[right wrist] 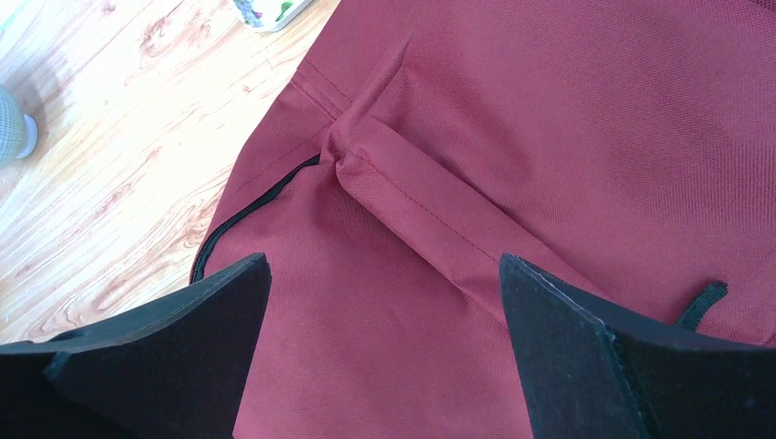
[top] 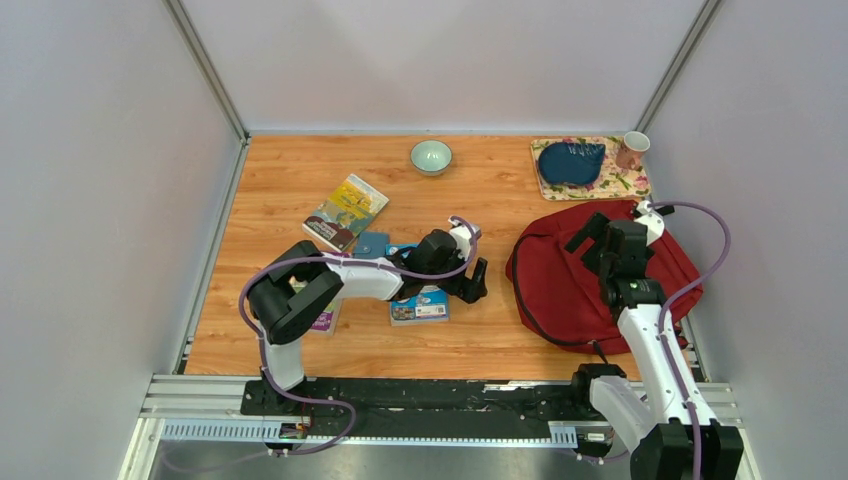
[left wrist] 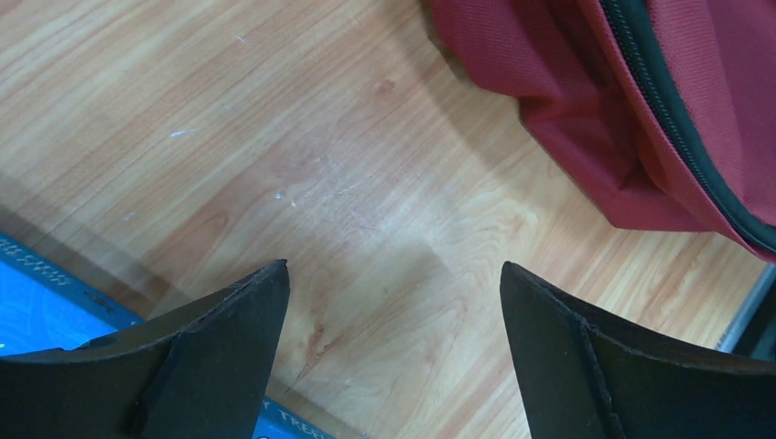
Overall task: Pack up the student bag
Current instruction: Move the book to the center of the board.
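The student bag [top: 560, 290], a large dark red backpack with black zipper trim, lies flat at the right of the table. My right gripper [top: 586, 240] hovers over its upper part. In the right wrist view that gripper [right wrist: 384, 262] is open, with only red fabric [right wrist: 549, 137] and a fold seam between the fingers. My left gripper [top: 472, 284] is open just left of the bag. It stands over bare wood [left wrist: 393, 267], with the bag's edge [left wrist: 586, 110] at the upper right. A blue book [top: 420, 306] lies beside it and shows by the left finger [left wrist: 37, 315].
A yellow-green book [top: 347, 210] and a small blue item [top: 370, 243] lie left of centre, and a purple-edged book [top: 325, 321] sits under the left arm. A pale bowl [top: 431, 156] stands at the back. The floral mat [top: 625, 184] carries a dark blue pouch [top: 571, 161] and a cup [top: 631, 149].
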Robot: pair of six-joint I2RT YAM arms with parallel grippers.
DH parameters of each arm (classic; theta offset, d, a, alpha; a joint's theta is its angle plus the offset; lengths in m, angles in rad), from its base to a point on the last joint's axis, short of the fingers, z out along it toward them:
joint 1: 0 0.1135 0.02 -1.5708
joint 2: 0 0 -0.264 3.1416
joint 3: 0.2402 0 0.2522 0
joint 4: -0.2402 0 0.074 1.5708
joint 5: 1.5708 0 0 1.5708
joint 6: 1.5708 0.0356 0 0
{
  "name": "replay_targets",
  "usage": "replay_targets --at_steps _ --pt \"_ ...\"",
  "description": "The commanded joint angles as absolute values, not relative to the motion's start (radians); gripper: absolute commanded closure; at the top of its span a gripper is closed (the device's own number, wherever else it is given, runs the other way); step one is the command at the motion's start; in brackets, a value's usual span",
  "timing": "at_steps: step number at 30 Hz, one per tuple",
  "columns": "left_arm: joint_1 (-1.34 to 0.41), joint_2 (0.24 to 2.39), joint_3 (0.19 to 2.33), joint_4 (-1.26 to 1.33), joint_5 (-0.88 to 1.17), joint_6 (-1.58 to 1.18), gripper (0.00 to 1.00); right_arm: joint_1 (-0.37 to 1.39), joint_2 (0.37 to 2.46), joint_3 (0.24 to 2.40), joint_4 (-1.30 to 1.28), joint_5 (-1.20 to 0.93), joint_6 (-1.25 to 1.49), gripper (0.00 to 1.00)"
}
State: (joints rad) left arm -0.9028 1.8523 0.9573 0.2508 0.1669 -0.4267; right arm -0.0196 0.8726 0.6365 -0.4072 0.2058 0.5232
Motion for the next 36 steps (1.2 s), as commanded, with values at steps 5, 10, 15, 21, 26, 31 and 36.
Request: replay_targets --at_steps 5,10,15,21,26,31,36 --pt "-0.846 1.852 0.852 0.005 -0.12 -0.408 0.04 -0.031 0.859 0.666 -0.388 0.216 0.512 0.01" --pt "-0.668 1.787 0.74 -0.031 -0.041 -0.397 0.04 -0.035 0.853 0.663 -0.388 0.216 0.505 0.01" --pt "-0.601 1.718 0.666 -0.038 -0.051 -0.342 0.04 -0.037 0.867 0.663 -0.383 0.201 0.511 0.01" --pt "-0.586 1.683 0.66 -0.064 -0.06 -0.281 0.04 -0.051 0.873 0.66 -0.39 0.202 0.503 0.01" --pt "-0.589 1.597 0.621 -0.006 0.092 -0.281 0.05 -0.095 0.88 0.678 -0.486 0.302 0.581 0.0" --pt "-0.678 1.517 0.65 0.078 0.175 -0.308 0.04 -0.194 0.856 0.689 -0.598 0.351 0.673 0.0" --pt "-0.779 1.574 0.788 0.15 0.225 -0.4 0.03 -0.267 0.822 0.672 -0.611 0.27 0.704 0.0"
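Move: The blue book lies flat with its middle about 12 cm left of my open left hand and roughly 1 cm ahead, a couple of centimetres lower. Beyond it, from that hand, are the blue wallet, 22 cm left and 9 ahead, the purple book, 31 cm left and 1 back, and the yellow book, 29 cm left and 19 ahead. From my right hand, over the backpack, the blue book is some 31 cm left, 7 back and 13 below. I sweep my left hand some 17 cm left and 7 forward, low over the table, turning it about 20 degrees counter-clockwise, its open fingers and underside pushing the blue book's right edge. Then I ease back towards me and a little right, off the book. Late on, my right hand slides about 6 cm right and 4 back over the backpack, turning clockwise, still open. ##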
